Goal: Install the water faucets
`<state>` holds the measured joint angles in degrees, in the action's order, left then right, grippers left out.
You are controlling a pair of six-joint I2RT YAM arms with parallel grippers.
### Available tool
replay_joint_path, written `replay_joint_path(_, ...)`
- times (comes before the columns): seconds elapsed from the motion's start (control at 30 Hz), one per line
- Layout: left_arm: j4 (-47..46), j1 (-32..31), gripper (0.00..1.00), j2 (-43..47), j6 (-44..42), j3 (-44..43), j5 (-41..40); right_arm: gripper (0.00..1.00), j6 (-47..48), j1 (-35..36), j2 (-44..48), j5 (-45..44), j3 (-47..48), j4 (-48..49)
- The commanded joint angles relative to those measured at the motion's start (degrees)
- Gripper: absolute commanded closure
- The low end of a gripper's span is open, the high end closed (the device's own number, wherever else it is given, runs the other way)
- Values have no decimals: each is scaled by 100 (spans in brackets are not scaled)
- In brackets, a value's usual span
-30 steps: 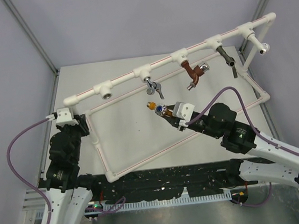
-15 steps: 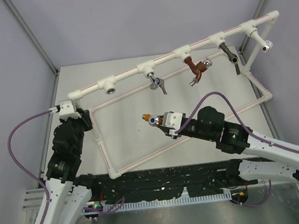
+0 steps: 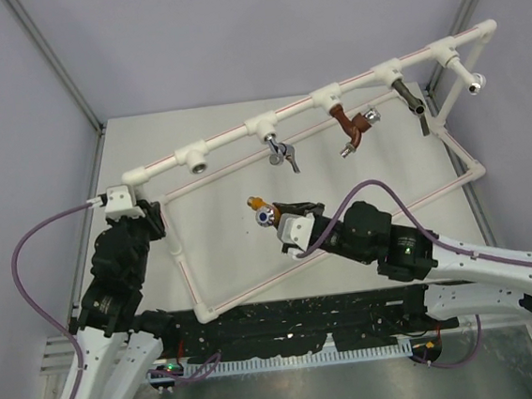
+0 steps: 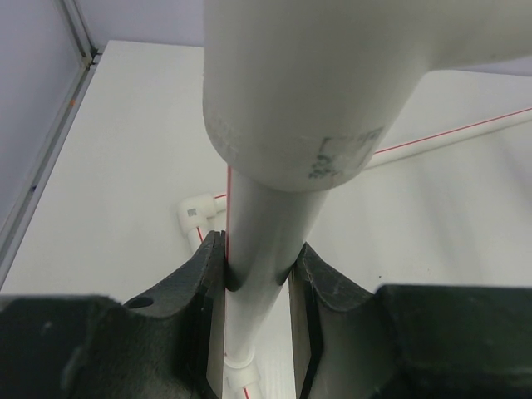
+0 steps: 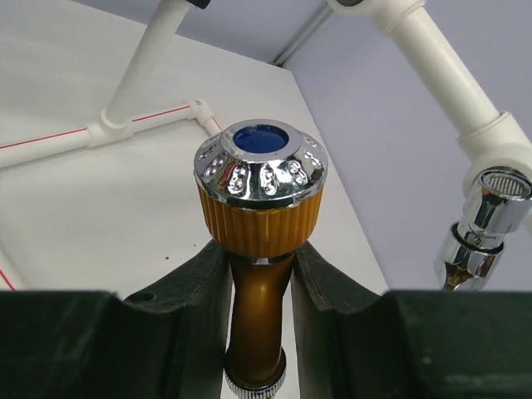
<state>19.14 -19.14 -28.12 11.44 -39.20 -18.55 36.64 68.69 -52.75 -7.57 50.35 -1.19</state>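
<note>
A small orange-yellow water faucet with a silver knob and blue centre is held above the table, my right gripper shut on its body. In the right wrist view the faucet stands upright between the jaws of the right gripper, knob toward the camera. At the left corner of the white pipe frame, my left gripper is shut on a leg. In the left wrist view that pipe is clamped by the left gripper. A tee socket on the top rail, left of and beyond the faucet, has no tap in it.
Along the top rail hang a silver tap, a reddish-brown tap, a dark grey tap and a silver tap at the far right end. The frame's lower rectangle lies on the table. A silver tap shows at the right.
My right arm has carried the faucet left and slightly nearer. The pipe frame and my left gripper have shifted a little. Both grips are unchanged.
</note>
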Motion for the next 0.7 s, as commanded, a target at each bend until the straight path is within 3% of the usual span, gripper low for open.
replay_joint_path(0.0, 600, -231, 97, 271, 447, 0, 1064, 95, 975, 452, -235, -1148, 116, 1093)
replay_joint_path(0.43, 1329, -231, 99, -159, -63, -500, 1450, 95, 4218, 1604, -1878, -3047, -52, 4863)
replay_joint_path(0.67, 935, -231, 100, 43, -107, -97, 1766, 95, 5623, 1946, -3179, -3759, 572, 6532)
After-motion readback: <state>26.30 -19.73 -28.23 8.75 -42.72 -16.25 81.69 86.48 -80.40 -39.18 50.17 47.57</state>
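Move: Ahead and to the left of the right hand, which still grips the yellow faucet, the bare tee on the upper rail opens about 9 cm farther out, 12 cm to the left and some 4 cm higher. The silver faucet hangs some 10 cm ahead, 2 cm to the right and 3 cm up; the rail's left elbow is roughly 7 cm ahead, 22 cm left and 4 cm up. From the left hand, the bare tee lies some 5 cm ahead, 7 cm right and 6 cm above. Sweeping left about 8 cm and rising some 3 cm, the right hand carries the gripped yellow faucet in front of the rail towards the bare tee. Meanwhile the wrist turns steadily, some 40 degrees in all, tipping the fingers from about level to slightly up and swinging them clockwise, farther forward. The left hand keeps its grip on the frame's left post and eases back about 1 cm. ##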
